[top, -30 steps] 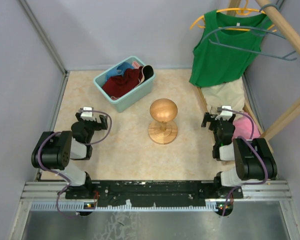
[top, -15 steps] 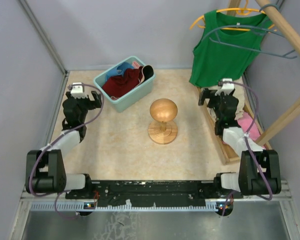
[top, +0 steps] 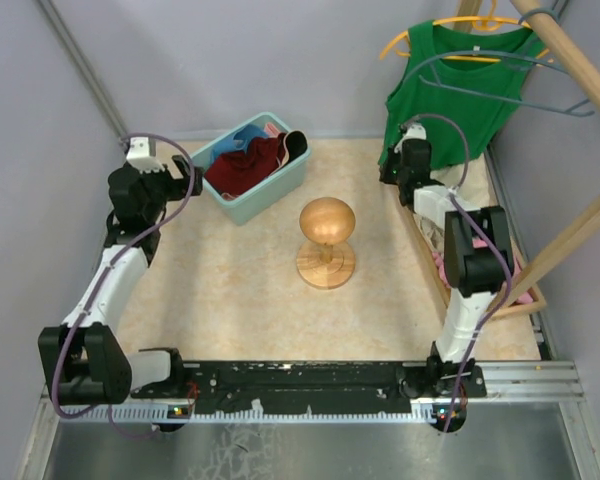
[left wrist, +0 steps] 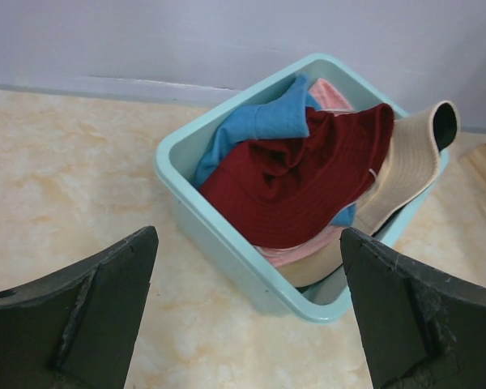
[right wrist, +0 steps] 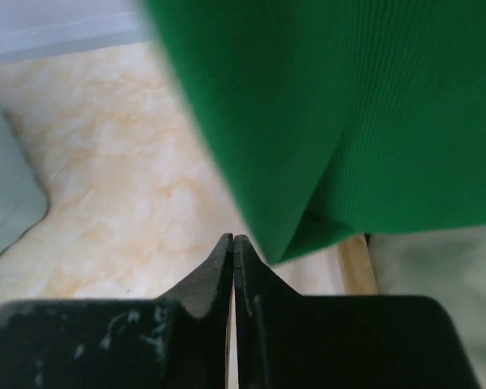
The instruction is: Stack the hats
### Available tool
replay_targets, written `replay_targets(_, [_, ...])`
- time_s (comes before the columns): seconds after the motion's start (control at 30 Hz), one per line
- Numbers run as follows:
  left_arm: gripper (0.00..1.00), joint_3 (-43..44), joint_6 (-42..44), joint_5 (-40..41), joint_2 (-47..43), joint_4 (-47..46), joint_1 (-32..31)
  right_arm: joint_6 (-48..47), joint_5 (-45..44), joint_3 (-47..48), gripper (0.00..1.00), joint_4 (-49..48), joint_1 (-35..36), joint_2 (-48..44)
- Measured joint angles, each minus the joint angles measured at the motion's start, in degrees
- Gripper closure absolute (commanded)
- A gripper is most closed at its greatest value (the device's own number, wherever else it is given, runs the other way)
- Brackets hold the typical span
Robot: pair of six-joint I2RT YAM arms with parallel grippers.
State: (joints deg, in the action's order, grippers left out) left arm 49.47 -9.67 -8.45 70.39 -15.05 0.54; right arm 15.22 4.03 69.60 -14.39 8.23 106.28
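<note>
The hats lie heaped in a teal basket (left wrist: 227, 243) at the back left: a dark red hat (left wrist: 308, 178) on top, a blue hat (left wrist: 263, 121) behind it, a pink hat (left wrist: 334, 93) under them, and a beige hat (left wrist: 409, 170) draped over the right rim. My left gripper (left wrist: 247, 243) hovers open just left of the basket (top: 250, 200), holding nothing. My right gripper (right wrist: 233, 239) is shut with nothing between its fingers. It sits at the back right (top: 398, 170), beside the hem of the green top (right wrist: 348, 121).
A wooden head-shaped stand (top: 326, 240) stands mid-table. The green tank top (top: 450, 95) hangs on a hanger from a wooden rack (top: 575, 235) at the right. Pale and pink cloth (top: 520, 290) lies in the rack's base. Grey walls close in the sides.
Both arms have stretched out from near their bases toward the back, the left toward the basket and the right toward the green top. The right gripper has gone from open to shut.
</note>
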Motion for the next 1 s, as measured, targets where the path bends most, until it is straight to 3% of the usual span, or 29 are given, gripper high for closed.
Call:
replay_targets(0.27, [0.00, 3.76, -2.49, -2.36, -0.11, 5.44, 0.00, 0.42, -5.97, 17.66, 1.00, 10.25, 1.57, 16.87])
replay_targets(0.47, [0.00, 6.99, -2.47, -3.26, -2.60, 9.49, 0.00, -1.31, -11.80, 22.64, 1.00, 16.09, 1.77, 20.61])
replay_targets(0.67, [0.00, 4.28, -2.54, -4.15, -10.86, 5.79, 0.00, -1.05, -14.29, 23.21, 1.00, 19.58, 0.52, 20.74])
replay_targets(0.83, [0.00, 17.79, 1.51, -9.77, -2.75, 13.09, -0.04, 0.02, -13.88, 24.00, 1.00, 21.90, -0.22, 20.74])
replay_targets(1.0, [0.00, 23.74, 1.55, -9.44, 4.02, 20.57, 0.00, 1.31, -13.25, 25.03, 1.00, 24.15, -1.79, 20.74])
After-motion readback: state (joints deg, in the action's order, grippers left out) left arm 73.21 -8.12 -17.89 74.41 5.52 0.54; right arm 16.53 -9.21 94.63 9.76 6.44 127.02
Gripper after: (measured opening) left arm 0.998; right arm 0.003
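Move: The rack's left base rail lies roughly 5 cm ahead of the right gripper, 3 cm to its right and 11 cm below; the green shirt's lower left corner hangs about 4 cm straight ahead at fingertip height. From that gripper, the wooden hat stand is some 18 cm back and 18 cm left, 7 cm lower. The hat bin lies about 15 cm ahead of the left gripper, 15 cm to its right and 18 cm below. Keep the right fingers shut and drive down about 9 cm and forward some 5 cm under the shirt's lower edge to the rack's left rail, then sweep right, tipping the fingertips down and turning clockwise, pushing the rack sideways. Raise the open left gripper about 11 cm, drawing back a little before coming forward again, then let it sink slightly, turned about 10 degrees clockwise. ##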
